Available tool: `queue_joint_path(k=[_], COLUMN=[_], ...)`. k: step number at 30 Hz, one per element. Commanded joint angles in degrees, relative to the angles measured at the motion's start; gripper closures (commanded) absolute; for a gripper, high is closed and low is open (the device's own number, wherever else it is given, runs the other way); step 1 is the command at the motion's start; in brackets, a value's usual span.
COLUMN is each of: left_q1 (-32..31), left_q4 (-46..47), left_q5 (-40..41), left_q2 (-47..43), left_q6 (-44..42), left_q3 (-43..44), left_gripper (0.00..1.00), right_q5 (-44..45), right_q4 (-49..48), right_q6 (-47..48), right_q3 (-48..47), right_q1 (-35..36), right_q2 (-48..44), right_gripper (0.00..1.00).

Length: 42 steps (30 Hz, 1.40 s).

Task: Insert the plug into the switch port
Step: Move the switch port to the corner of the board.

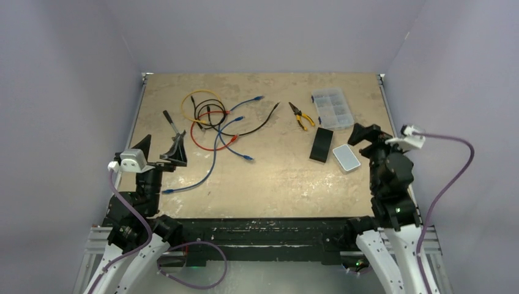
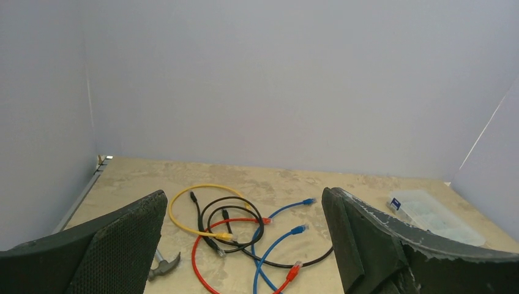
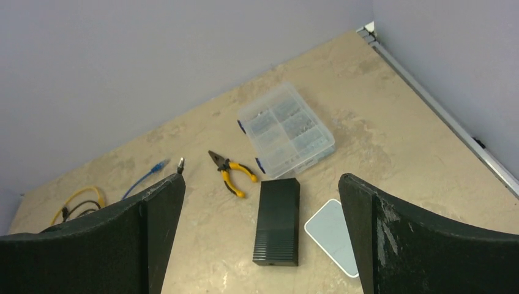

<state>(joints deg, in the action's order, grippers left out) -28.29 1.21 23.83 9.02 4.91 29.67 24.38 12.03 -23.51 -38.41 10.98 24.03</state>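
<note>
Several patch cables, yellow, black, red and blue, lie tangled on the table's left half. Their plugs show in the left wrist view: a blue plug, a red plug and a yellow plug. One long blue cable ends at a plug close to the left arm. A black box and a flat white box lie side by side right of centre; which is the switch I cannot tell, and a small opening, perhaps a port, shows in the black box's near end. My left gripper hangs open short of the tangle. My right gripper is open above the two boxes.
Yellow-handled pliers and a clear compartment box lie beyond the black box. A hammer rests left of the cables, near the left gripper. Grey walls close in the table on three sides.
</note>
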Motion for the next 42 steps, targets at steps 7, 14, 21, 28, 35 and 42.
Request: queue_joint_path(k=[7,14,21,28,35,42], left_q1=[-0.5,-0.5,-1.1,-2.0,-2.5,-2.7], left_q4=[1.7,1.7,2.2,3.0,3.5,4.0], left_q5=[0.1,-0.4,-1.2,-1.1,-0.3,0.2], left_q2=[-1.1,0.1,0.0,-0.9,-1.8,-3.0], left_q6=[-0.3,-0.3,-0.5,-1.0,-1.5,-1.8], left_q3=[0.6,0.7,0.3,-0.4,-1.3,-2.0], left_gripper=[0.01,0.01,0.01,0.01,0.01,0.02], right_q5=[-9.4,-21.5,-9.9,-13.2,-8.0,-11.0], right_q4=[19.2,17.8,18.8,14.6,14.2,11.6], right_q6=[-2.0,0.8,-3.9,-4.2,-7.2,-7.9], right_q3=[-21.3,-13.2,-13.9,-12.8,-12.0,-10.8], right_q1=[0.3,0.2,-0.7,-2.7,-3.9,-9.7], right_q2=[24.5,24.2,32.3,41.5,48.3,55.1], right_gripper=[0.01,0.01,0.01,0.01,0.01,0.01])
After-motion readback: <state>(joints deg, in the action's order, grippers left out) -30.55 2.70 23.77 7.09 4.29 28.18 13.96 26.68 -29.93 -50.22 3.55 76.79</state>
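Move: The grey box with the white rim, taken as the switch port, lies about 11 cm ahead of the right hand, 2 cm to its right and 29 cm below. The black ribbed box stands some 10 cm to the left of it and 5 cm farther out, the pliers around 30 cm ahead of the hand and 16 cm left. From the left hand the grey box is roughly 66 cm to the right, 15 cm ahead and 32 cm down. Down is the main way: the right hand first reaches forward about 5 cm, swings left, then sinks some 22 cm towards the grey box while coming back to the right. Meanwhile the wrist tips down by roughly 55 degrees, so the wide-open fingers come over the box, still clear of it. ##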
